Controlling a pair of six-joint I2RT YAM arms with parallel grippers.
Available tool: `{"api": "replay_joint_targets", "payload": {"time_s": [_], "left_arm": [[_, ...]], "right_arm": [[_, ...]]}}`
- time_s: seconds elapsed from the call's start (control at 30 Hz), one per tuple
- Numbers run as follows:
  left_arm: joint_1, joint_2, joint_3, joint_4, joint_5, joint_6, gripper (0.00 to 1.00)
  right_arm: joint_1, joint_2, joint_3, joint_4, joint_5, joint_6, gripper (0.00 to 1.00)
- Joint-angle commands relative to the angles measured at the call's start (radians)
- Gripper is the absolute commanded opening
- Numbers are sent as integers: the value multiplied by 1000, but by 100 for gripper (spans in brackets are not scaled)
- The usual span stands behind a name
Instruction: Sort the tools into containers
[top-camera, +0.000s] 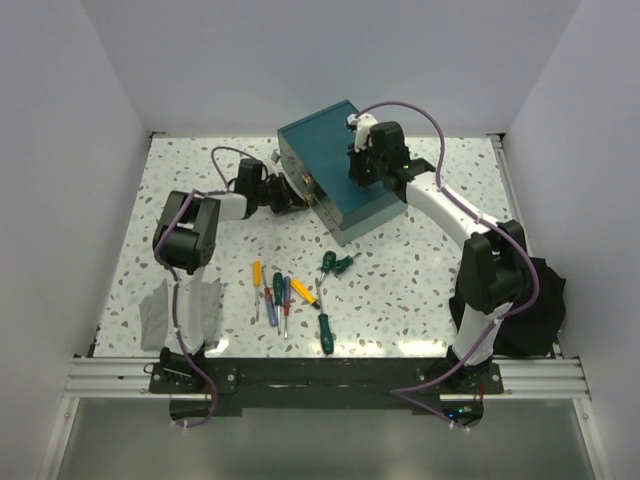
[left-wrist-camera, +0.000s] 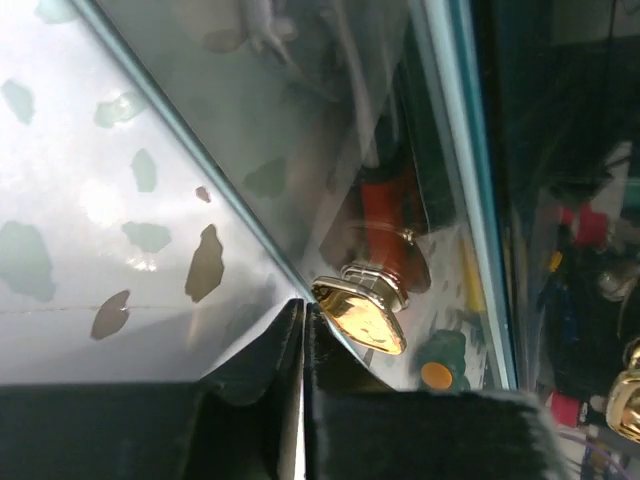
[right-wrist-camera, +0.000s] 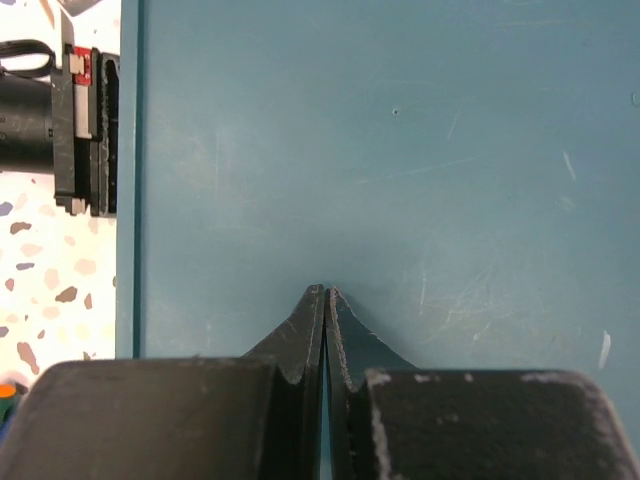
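Observation:
The teal box (top-camera: 322, 145) stands at the back middle of the table, its clear drawers (top-camera: 318, 192) facing front-left. My left gripper (top-camera: 296, 197) is shut at that face; in the left wrist view its fingertips (left-wrist-camera: 303, 306) sit just left of a brass knob (left-wrist-camera: 366, 318) on a clear drawer (left-wrist-camera: 300, 130), holding nothing. Through the drawer front a red-handled tool (left-wrist-camera: 390, 215) shows. My right gripper (top-camera: 371, 170) is shut with its tips (right-wrist-camera: 325, 292) against the box's teal top (right-wrist-camera: 400, 150). Several screwdrivers (top-camera: 285, 298) lie on the table in front, with two green ones (top-camera: 336, 263) nearer the box.
A grey folded cloth (top-camera: 180, 312) lies beside the left arm's base. A black bundle (top-camera: 540, 300) sits at the right edge behind the right arm. A lone green screwdriver (top-camera: 323, 331) lies near the front rail. White walls close in the speckled table (top-camera: 200, 170).

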Motion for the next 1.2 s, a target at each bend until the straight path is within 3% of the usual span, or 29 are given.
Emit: {"api": "replay_joint_targets", "payload": {"time_s": [0.0, 0.07, 0.1, 0.2, 0.33, 0.4, 0.6, 0.73, 0.8, 0.9, 1.17], "left_arm": [[6, -59, 66, -28, -8, -4, 13], [26, -115, 74, -318, -126, 36, 22], [32, -180, 54, -362, -198, 78, 27], [75, -251, 40, -494, -173, 122, 39], [112, -287, 34, -446, -79, 134, 45], [109, -298, 32, -341, -57, 105, 46], [86, -222, 146, -186, 28, 1, 49], [72, -183, 215, -142, 60, 106, 50], [75, -158, 251, -187, 95, 168, 50], [69, -153, 273, -265, 88, 229, 50], [46, -193, 167, -260, 72, 160, 50]], "right_arm": [[7, -28, 58, -106, 65, -25, 0], [6, -45, 70, -102, 90, -48, 0], [3, -73, 78, -93, 110, -54, 0], [-7, -120, 76, -62, 170, -67, 0], [-69, -156, 75, -28, 179, -19, 0], [-132, -147, 98, -30, 173, -8, 0], [-296, -15, 243, -71, 112, 6, 0], [-353, 30, 251, -31, 96, 9, 0], [-381, 18, 182, 54, 102, 32, 0], [-387, 48, 187, 36, 95, 45, 0], [-387, 73, 109, 50, 112, 52, 0]]}}
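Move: The upper drawer handle sits about 7 cm above the left hand, some 2 cm ahead and 2 cm to its right. The lower drawer's handle is at those fingertips, 1 cm ahead and 1 cm right; the green screwdriver lies 15 cm back and 6 cm right, 2 cm lower. From the right hand, the box's right side is 8 cm ahead, 7 cm right and 7 cm down, the upper handle level, 11 cm left and 6 cm down. The left fingertips come free of the shut lower drawer's front, swing out about 8 cm left and then partly back in while rising some 12 cm, opening halfway and ending just above the upper drawer handle. The right hand, still closed, lifts off the box top, sweeps some 20 cm right and 9 cm forward past its right side, turns clockwise and sinks again. ##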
